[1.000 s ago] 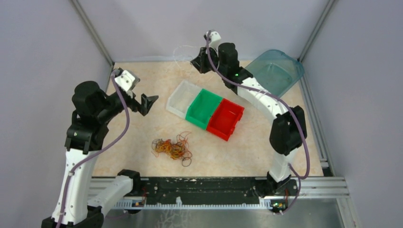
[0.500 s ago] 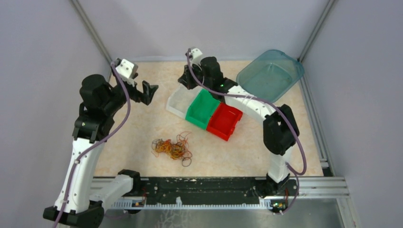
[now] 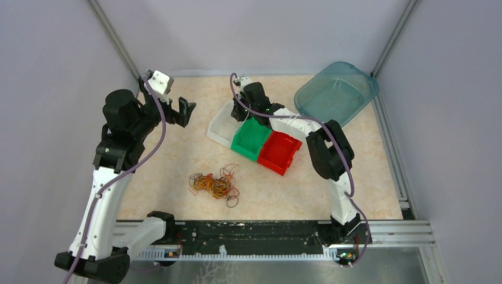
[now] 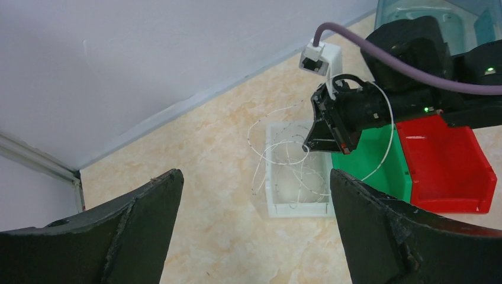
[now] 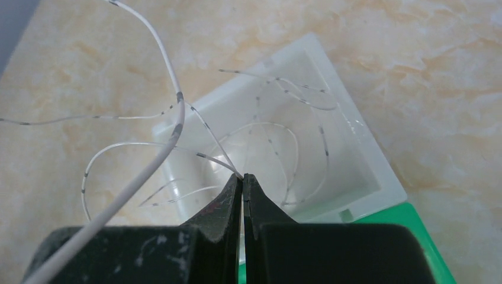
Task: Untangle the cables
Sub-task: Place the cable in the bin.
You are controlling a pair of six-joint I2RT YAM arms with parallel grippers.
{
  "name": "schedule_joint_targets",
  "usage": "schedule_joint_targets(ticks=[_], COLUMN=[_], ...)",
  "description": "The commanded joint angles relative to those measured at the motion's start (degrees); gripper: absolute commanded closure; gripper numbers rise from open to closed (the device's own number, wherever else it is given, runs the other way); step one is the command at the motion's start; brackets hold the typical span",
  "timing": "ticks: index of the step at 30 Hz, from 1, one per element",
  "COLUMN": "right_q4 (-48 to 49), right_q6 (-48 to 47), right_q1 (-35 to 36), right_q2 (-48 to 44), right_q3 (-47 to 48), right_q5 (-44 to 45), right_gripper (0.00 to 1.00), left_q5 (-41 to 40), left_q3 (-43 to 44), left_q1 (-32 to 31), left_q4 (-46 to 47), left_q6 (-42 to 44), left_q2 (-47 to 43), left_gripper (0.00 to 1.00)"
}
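Note:
The tangle of cables (image 3: 214,185), thin orange, red, yellow and brown loops, lies on the table in front of the bins, with no gripper near it. My right gripper (image 5: 242,176) is shut, pinching a thin white cable (image 5: 177,112) at its very tips. That cable's loops hang into and beside the white bin (image 5: 379,177). In the top view the right gripper (image 3: 238,112) sits low over the white bin (image 3: 220,127). My left gripper (image 4: 254,173) is open and holds nothing. It hovers at the back left (image 3: 188,112), facing the bins.
A green bin (image 3: 254,137) and a red bin (image 3: 281,149) adjoin the white one in a diagonal row. A teal tub (image 3: 337,92) leans in the back right corner. A dark loop (image 3: 232,202) lies by the tangle. Grey walls enclose the table.
My right arm has swung from the back wall down to the white bin, carrying the white cable. The left gripper has shifted slightly back.

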Motion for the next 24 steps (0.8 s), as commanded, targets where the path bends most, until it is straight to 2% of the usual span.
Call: schedule_joint_targets(ticks=[1, 11, 15, 19, 24], right_q4=[-6.0, -8.0, -9.2, -12.7, -12.7], right_q6=[-2.2, -7.5, -9.4, -11.7, -11.9], right_q1=[-0.3, 1.3, 2.0, 3.3, 3.8], right_q2=[3.5, 4.7, 5.2, 8.3, 9.8], right_q3=[5.1, 6.0, 8.3, 13.7, 14.7], right_q5=[7.9, 17.8, 19.1, 22.8, 24.0], right_gripper=[1.0, 1.0, 1.0, 1.0, 1.0], left_q5=[0.9, 2.3, 12.1, 20.6, 28.2], left_q3=[1.6, -2.0, 2.4, 9.8, 10.0], left_q1=[0.0, 1.1, 9.4, 10.9, 13.1], left_q4=[1.2, 4.4, 3.8, 0.1, 5.3], left_q6=[0.9, 2.8, -2.9, -3.9, -9.3], left_q2=[1.1, 7.3, 17.5, 26.3, 30.6], left_gripper=[0.0, 0.0, 0.0, 0.0, 0.0])
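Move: The white bin that the cable in the right gripper is going into lies with its middle about 2 cm ahead, 4 cm to the left and 11 cm below that hand. The green bin is some 3 cm back and 6 cm to the right of the hand, at the same depth; the tangle of orange cables lies about 22 cm back, 9 cm left. From the left hand, the white bin is roughly 15 cm ahead, 17 cm right and 36 cm lower. Keep the right gripper shut on the white cable and lower it quickly about 5 cm over the white bin, then ease it forward with a slight drift right, rising a little at the end, while the fingers tip down and swing some 20 degrees clockwise. Bring the left gripper, empty and wide open, about 12 cm forward and as far down, tilting it downward, nearer the white bin. ##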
